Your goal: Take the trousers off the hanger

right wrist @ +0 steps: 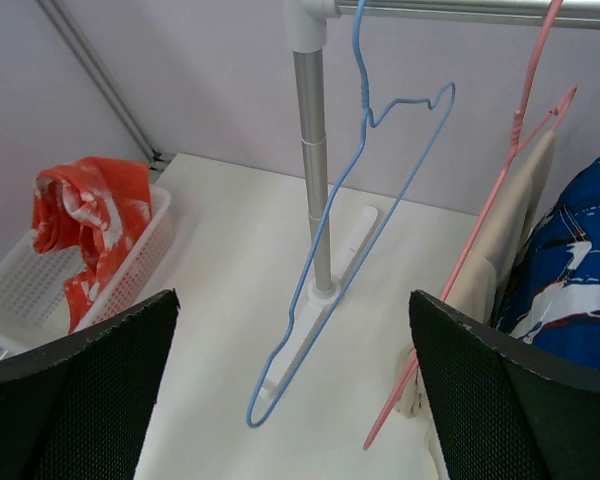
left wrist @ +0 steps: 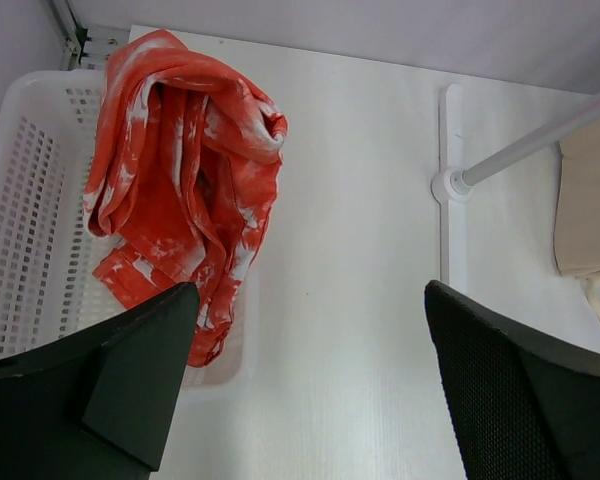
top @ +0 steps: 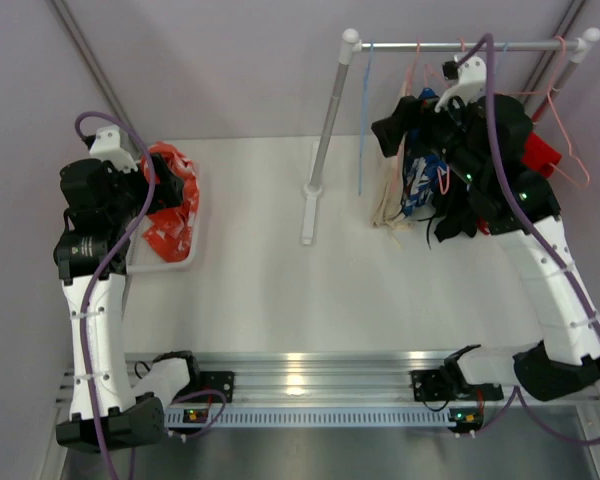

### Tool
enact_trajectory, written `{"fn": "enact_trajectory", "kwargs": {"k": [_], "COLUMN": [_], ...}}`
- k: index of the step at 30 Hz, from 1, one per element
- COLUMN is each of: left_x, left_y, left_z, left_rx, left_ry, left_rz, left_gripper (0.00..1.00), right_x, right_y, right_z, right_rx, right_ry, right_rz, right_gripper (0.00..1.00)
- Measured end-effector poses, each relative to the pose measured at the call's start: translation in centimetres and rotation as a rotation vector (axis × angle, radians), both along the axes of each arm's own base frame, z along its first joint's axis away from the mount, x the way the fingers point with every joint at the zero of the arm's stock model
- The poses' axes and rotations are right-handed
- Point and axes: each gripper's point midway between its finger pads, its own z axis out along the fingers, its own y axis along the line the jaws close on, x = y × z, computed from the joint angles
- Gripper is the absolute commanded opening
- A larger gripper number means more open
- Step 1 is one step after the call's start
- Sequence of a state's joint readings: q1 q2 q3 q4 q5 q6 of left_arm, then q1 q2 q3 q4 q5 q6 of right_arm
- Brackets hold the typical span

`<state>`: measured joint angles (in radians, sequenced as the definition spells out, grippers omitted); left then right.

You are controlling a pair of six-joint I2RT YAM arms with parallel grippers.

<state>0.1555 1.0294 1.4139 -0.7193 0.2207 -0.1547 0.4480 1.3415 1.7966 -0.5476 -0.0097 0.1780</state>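
Note:
Orange-red trousers with white marks [top: 170, 200] [left wrist: 180, 170] [right wrist: 85, 225] lie bunched in a white basket [left wrist: 20, 200] [right wrist: 10, 285] at the left. My left gripper [left wrist: 310, 295] [top: 145, 190] hovers open beside the basket, holding nothing. My right gripper [right wrist: 292, 300] [top: 400, 125] is up at the rack, open and empty. In front of it hangs a bare blue hanger [right wrist: 350, 250] [top: 363, 120]. To its right a pink hanger [right wrist: 500, 210] carries beige trousers [right wrist: 505, 240] [top: 388, 200]. Blue white-patterned trousers [right wrist: 565, 250] [top: 417, 180] hang beyond, and red ones [top: 542, 152] are at the far right.
The rack's grey rail [top: 450, 45] [right wrist: 460, 8] runs across the back right on an upright post [top: 330, 110] [right wrist: 313, 150] [left wrist: 530, 145] with a white foot [top: 310, 215]. More pink hangers [top: 570, 160] hang at the rail's right end. Grey walls close in behind.

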Motion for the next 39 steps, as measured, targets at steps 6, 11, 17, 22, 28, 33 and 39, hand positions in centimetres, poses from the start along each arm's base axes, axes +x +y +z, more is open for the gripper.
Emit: {"fn": "enact_trajectory", "kwargs": {"k": [6, 11, 17, 22, 28, 33, 39], "left_x": [0.0, -0.1, -0.6, -0.7, -0.7, -0.6, -0.3], "left_y": [-0.1, -0.2, -0.3, -0.3, -0.4, -0.4, -0.4], "left_z": [0.2, 0.3, 0.8, 0.9, 1.0, 0.9, 0.6], "left_rx": [-0.007, -0.019, -0.025, -0.025, -0.033, -0.04, -0.049], "left_ry": [-0.004, -0.007, -0.025, -0.027, -0.028, -0.025, -0.013], "left_rz": [0.001, 0.003, 0.005, 0.006, 0.006, 0.007, 0.01], "left_gripper": [0.99, 0.99, 0.99, 0.99, 0.99, 0.99, 0.99], "right_x": [-3.0, 0.6, 5.6, 8.9, 11.7, 13.0, 13.2], "right_y": [-3.9, -6.5, -5.1, -4.2, -3.7, -3.0, -2.0], "right_z": [0.7, -1.8, -7.5, -9.8, -9.7, -10.3, -10.1], "right_rx": [0.049, 0.117, 0.164, 0.196, 0.229, 0.265, 0.339], "right_ry": [-0.028, 0.076, 0.25, 0.309, 0.29, 0.299, 0.311], "right_rz": [-0.01, -0.06, -0.024, -0.019, -0.02, 0.001, 0.06], "right_gripper": [0.63, 0.46, 0.43, 0.43, 0.42, 0.4, 0.24]}}
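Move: About 15 cm ahead of the right hand, 3 cm to its right and 8 cm below is the beige trousers' pink hanger, at the wire just under its neck. The beige trousers' middle lies some 12 cm ahead, 3 cm right and 25 cm down; the blue-white trousers are roughly 14 cm ahead and 10 cm right. The empty blue hanger is about 16 cm ahead, 9 cm left. From the left hand the pink hanger is some 19 cm ahead and 58 cm right. Backing off slightly while swinging left about 6 cm, the right hand then turns in, reaching forward some 16 cm and down roughly 10 to the pink hanger, edging back right. Its fingers tip down and its left side rolls up, each nearly 20 degrees, as the wide-open fingers narrow around the wire below the neck without shutting. ##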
